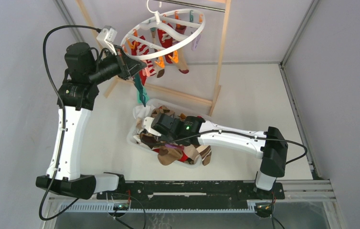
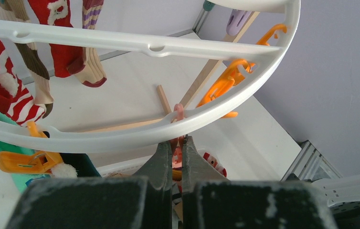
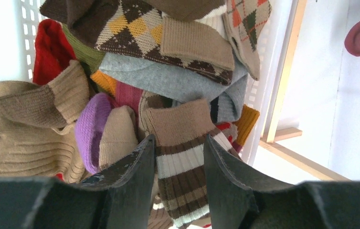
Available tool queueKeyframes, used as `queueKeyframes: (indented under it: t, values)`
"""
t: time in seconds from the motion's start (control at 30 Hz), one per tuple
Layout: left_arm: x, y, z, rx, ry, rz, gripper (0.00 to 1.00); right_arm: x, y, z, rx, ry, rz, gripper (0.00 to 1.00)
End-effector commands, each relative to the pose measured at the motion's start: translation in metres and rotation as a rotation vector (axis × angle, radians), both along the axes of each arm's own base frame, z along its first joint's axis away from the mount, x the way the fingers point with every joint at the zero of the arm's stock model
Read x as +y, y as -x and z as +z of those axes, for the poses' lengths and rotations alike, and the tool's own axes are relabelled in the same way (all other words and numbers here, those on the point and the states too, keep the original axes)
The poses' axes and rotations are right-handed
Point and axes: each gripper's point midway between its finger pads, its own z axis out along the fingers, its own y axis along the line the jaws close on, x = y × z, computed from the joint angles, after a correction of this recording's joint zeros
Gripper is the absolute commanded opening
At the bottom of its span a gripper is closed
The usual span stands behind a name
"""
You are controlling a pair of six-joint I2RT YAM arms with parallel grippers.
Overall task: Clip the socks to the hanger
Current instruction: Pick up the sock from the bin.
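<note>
The white ring hanger (image 1: 200,27) hangs on the wooden frame, with red, striped and tan socks (image 1: 145,51) clipped under it. My left gripper (image 1: 137,67) is at the ring's near-left rim. In the left wrist view it (image 2: 178,143) is shut on a pink peg (image 2: 179,112) just below the rim (image 2: 121,138). My right gripper (image 1: 152,125) reaches into the tub of loose socks. Its fingers (image 3: 179,143) straddle a brown sock with white stripes (image 3: 180,121), which lies on the pile.
The translucent white tub (image 1: 131,139) sits mid-table, with socks spilling over its near rim (image 1: 171,155). The pale wooden frame (image 1: 221,57) stands behind it. Orange pegs (image 2: 221,86) hang off the ring. A teal sock (image 1: 140,91) dangles below the left gripper.
</note>
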Motion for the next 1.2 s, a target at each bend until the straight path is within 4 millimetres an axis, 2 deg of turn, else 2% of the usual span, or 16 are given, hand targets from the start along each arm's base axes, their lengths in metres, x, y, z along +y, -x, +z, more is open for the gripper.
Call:
queueKeyframes:
  t: [0.0, 0.2, 0.3, 0.37, 0.57, 0.67, 0.87, 1.0, 1.17]
  values:
    - [-0.001, 0.017, 0.011, -0.04, 0.007, -0.033, 0.0, 0.02, -0.008, 0.01, -0.063, -0.035, 0.008, 0.46]
    - [0.001, 0.019, 0.014, -0.049, 0.005, -0.029, 0.0, 0.023, -0.015, 0.018, -0.114, -0.048, -0.01, 0.21]
    - [0.001, 0.018, 0.013, -0.045, 0.006, -0.031, 0.0, 0.025, -0.016, 0.029, -0.137, -0.082, -0.015, 0.12]
    - [0.0, 0.019, 0.014, -0.044, 0.008, -0.033, 0.0, 0.025, -0.018, 0.038, -0.165, -0.111, -0.03, 0.01]
    - [0.0, 0.02, 0.016, -0.05, 0.01, -0.032, 0.0, 0.026, -0.02, 0.081, -0.196, -0.309, -0.08, 0.0]
    - [0.0, 0.02, 0.016, -0.049, 0.012, -0.035, 0.0, 0.022, -0.018, 0.12, -0.185, -0.504, -0.113, 0.0]
    - [-0.001, 0.02, 0.015, -0.04, 0.016, -0.04, 0.0, 0.011, -0.001, 0.178, -0.083, -0.913, -0.157, 0.0]
    - [-0.002, 0.02, 0.014, -0.033, 0.02, -0.043, 0.0, -0.001, 0.014, 0.203, 0.04, -1.155, -0.154, 0.0]
    - [-0.003, 0.022, 0.014, -0.024, 0.032, -0.05, 0.0, -0.021, 0.017, 0.229, 0.114, -1.459, -0.171, 0.0]
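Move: The striped brown sock's cuff lies between and just beyond the right hand's open fingers, about 1 cm ahead, 1 cm left and 2 cm below. From that hand, the purple sock is roughly 5 cm back, 1 cm left and the grey sock about 1 cm ahead, 6 cm left, both 3 cm below. From the left hand the striped sock is some 10 cm back, 15 cm right and 29 cm below. The right hand dips slightly, pinches the striped sock's cuff, then lifts about 20 cm, tipping level some 65 degrees. ##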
